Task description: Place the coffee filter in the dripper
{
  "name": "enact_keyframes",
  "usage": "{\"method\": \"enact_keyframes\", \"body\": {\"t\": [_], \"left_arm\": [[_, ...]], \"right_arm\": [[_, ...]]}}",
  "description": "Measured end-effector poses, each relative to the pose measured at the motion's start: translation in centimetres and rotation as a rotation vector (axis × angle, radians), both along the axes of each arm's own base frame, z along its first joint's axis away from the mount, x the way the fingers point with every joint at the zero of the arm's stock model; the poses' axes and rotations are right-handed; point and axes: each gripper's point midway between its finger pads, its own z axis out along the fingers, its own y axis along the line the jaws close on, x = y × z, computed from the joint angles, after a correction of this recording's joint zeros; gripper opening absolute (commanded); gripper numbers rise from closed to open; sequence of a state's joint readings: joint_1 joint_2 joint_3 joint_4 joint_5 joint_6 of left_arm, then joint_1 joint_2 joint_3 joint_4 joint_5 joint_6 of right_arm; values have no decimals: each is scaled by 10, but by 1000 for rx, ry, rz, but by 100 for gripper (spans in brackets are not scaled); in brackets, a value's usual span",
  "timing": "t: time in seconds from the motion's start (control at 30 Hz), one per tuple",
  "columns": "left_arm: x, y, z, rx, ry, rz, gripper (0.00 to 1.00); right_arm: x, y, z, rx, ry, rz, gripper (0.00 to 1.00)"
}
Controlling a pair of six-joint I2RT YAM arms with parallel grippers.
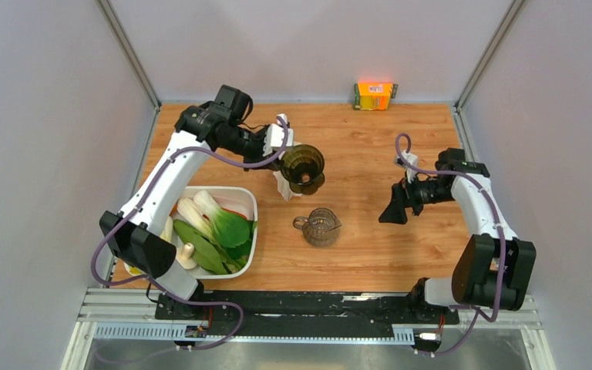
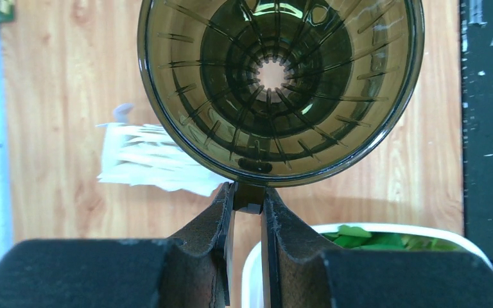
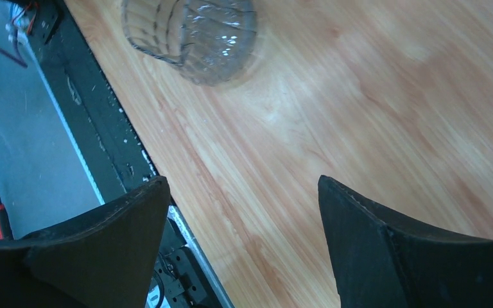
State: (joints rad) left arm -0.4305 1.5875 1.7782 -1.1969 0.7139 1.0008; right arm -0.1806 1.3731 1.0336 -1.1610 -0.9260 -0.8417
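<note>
The dripper [image 1: 302, 166], a dark brown see-through ribbed funnel cup, is held above the table near its middle, tipped so its mouth faces the left wrist camera [image 2: 276, 83]. My left gripper [image 2: 249, 196] is shut on the small tab under its rim, and it reaches in from the left [image 1: 284, 158]. In the left wrist view the coffee filter [image 2: 147, 160], a white pleated paper, lies on the wood partly behind the dripper's rim. My right gripper [image 1: 395, 208] hangs open over bare wood [image 3: 242, 181], right of the jug, with nothing between its fingers.
A clear glass jug [image 1: 321, 226] with a handle stands just below the dripper, at the top of the right wrist view [image 3: 192, 35]. A white basin [image 1: 251, 202] of green vegetables sits at the left. An orange packet [image 1: 375, 95] leans on the back wall.
</note>
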Motion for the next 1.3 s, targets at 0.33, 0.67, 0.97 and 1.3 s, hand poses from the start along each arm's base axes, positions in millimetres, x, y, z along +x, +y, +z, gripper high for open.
{"method": "enact_keyframes", "body": {"t": [0.33,0.67,0.97,1.3], "left_arm": [[6,2,17,-175,130,212,0],[22,33,78,-425,87,455,0],[25,27,89,-494,134,482,0],[25,26,88,-510,158,483,0]], "right_arm": [[-44,76,-9,-13,-66,332,48],[-78,128,-21,-82,-179,538,34],[-53,137,-46,-160,-173,479,35],[-23,132,-53,-192,-201,379,37]]}}
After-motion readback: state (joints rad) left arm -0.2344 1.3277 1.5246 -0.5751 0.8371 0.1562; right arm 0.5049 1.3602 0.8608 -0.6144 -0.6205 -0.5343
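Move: The glass carafe stands about 17 cm to the right hand's left, 1 cm nearer the base and 10 cm lower. The filter pack lies about 17 cm ahead of that hand, 25 cm left and 13 cm down. From the left hand, holding the dripper, the carafe is roughly 7 cm back, 10 cm right and 23 cm below; the filter pack is 11 cm ahead, 2 cm right and 27 cm below, the vegetable tray 8 cm back, 21 cm left and 25 cm below. The dripper, still pinched by its handle, is raised some 9 cm up and away from the carafe as the left wrist swings counter-clockwise and tips its fingers up towards level. To the carafe's spout side comes the empty right hand, sweeping about 12 cm left and somewhat back, turning counter-clockwise and narrowing its open fingers, then sinking and easing forward beside the spout; no touch can be made out. ##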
